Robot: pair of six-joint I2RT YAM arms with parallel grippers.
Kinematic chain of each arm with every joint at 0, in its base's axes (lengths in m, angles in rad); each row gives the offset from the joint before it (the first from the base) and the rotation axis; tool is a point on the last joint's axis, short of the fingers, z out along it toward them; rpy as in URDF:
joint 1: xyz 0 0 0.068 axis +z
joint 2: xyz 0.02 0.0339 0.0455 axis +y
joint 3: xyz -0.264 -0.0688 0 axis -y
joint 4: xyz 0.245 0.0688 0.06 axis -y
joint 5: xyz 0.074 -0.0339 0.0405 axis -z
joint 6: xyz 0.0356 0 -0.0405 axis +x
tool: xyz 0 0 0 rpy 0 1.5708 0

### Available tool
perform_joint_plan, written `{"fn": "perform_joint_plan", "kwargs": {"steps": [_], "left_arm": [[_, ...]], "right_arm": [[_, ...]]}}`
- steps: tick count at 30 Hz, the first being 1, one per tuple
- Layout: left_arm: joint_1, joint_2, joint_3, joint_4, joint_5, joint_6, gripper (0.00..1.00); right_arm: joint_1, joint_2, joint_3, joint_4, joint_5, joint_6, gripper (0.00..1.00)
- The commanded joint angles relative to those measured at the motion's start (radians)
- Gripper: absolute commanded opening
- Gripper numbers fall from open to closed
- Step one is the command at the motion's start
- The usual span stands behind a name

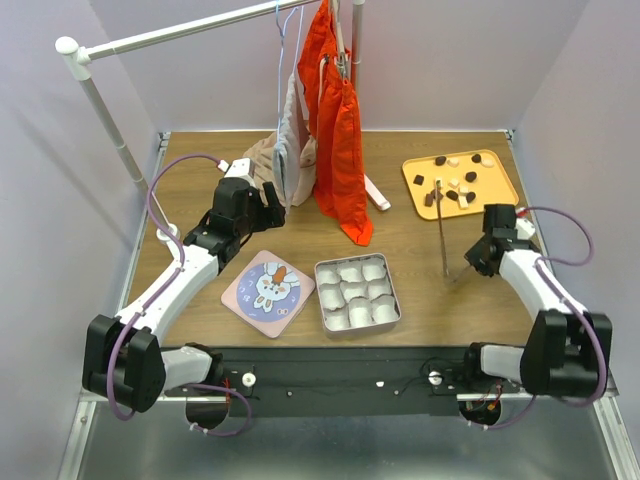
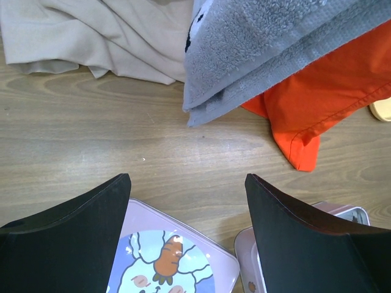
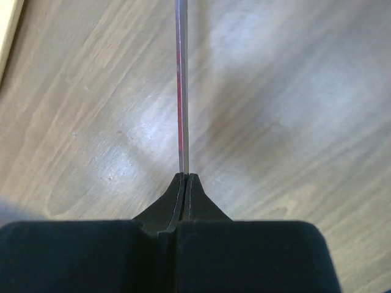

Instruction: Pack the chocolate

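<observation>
Several dark and cream pieces of chocolate [image 1: 441,160] lie on an orange tray [image 1: 497,190] at the back right. A metal tin [image 1: 322,296] holding white paper cups sits front centre. Its pink rabbit lid [image 1: 268,292] lies to the left and shows in the left wrist view as the lid [image 2: 165,262] beside the tin's corner [image 2: 244,253]. My right gripper [image 1: 464,268] [image 3: 185,176] is shut on the near end of a thin metal tool [image 1: 441,228] [image 3: 181,91], which reaches toward the tray. My left gripper [image 1: 268,207] [image 2: 188,178] is open and holds nothing, above the lid's far edge.
A white clothes rail [image 1: 180,33] crosses the back. From it hang an orange garment [image 1: 340,130] [image 2: 324,97] and a grey towel [image 1: 290,150] [image 2: 263,49]. A beige cloth [image 2: 104,36] lies on the table behind the left gripper. A small white object [image 1: 378,195] lies near the orange garment.
</observation>
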Motion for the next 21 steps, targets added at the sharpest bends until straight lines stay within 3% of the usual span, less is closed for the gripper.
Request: {"fn": "perform_joint_plan", "kwargs": {"steps": [1, 2, 3, 5, 6, 9, 13, 18, 21], "left_arm": [[0.006, -0.028, 0.006, -0.017, -0.042, 0.005, 0.86], [0.006, -0.042, 0.005, -0.02, -0.056, 0.006, 0.86], [0.008, -0.048, 0.003, -0.024, -0.06, 0.008, 0.86], [0.011, -0.066, -0.003, -0.026, -0.066, 0.01, 0.86], [0.014, -0.069, -0.006, -0.028, -0.065, 0.011, 0.86], [0.014, -0.075, -0.011, -0.028, -0.053, 0.011, 0.86], [0.016, -0.075, -0.011, -0.031, -0.045, 0.011, 0.86], [0.017, -0.085, -0.007, -0.035, -0.042, 0.011, 0.86], [0.017, -0.094, -0.012, -0.037, -0.04, 0.011, 0.86]], "right_arm": [[0.093, 0.143, 0.074, 0.024, 0.055, -0.111, 0.01], [0.096, 0.157, 0.082, 0.024, 0.069, -0.117, 0.01], [0.119, 0.171, 0.085, 0.024, 0.09, -0.109, 0.1], [0.12, 0.186, 0.082, 0.043, 0.083, -0.105, 0.43], [0.12, 0.18, 0.081, 0.048, 0.078, -0.1, 0.69], [0.12, 0.121, 0.067, 0.057, 0.074, -0.083, 0.96], [0.12, 0.016, 0.036, 0.092, 0.002, -0.095, 1.0], [0.12, -0.055, -0.027, 0.206, -0.305, -0.239, 1.0], [0.12, -0.045, -0.053, 0.183, -0.317, -0.232, 1.0]]}}
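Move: My right hand holds one arm of the open tongs. The bare table spot for their hinge lies about 9 cm to my left, 4 cm back towards me and 5 cm down. The yellow chocolate tray is some 23 cm ahead and 1 cm left; the tin with the paper cups is 28 cm left and 4 cm back. From my left hand that spot is roughly 37 cm right, 12 cm back and 17 cm below. I set the tongs down with my right hand: sinking about 2.5 cm while going as far left and slightly forward, swinging some 10 degrees counter-clockwise. My fingers then open wide and let go, and I climb about 6 cm, forward and left off the tongs, turning further counter-clockwise and tipping up. My empty left hand just rises 2 cm. ##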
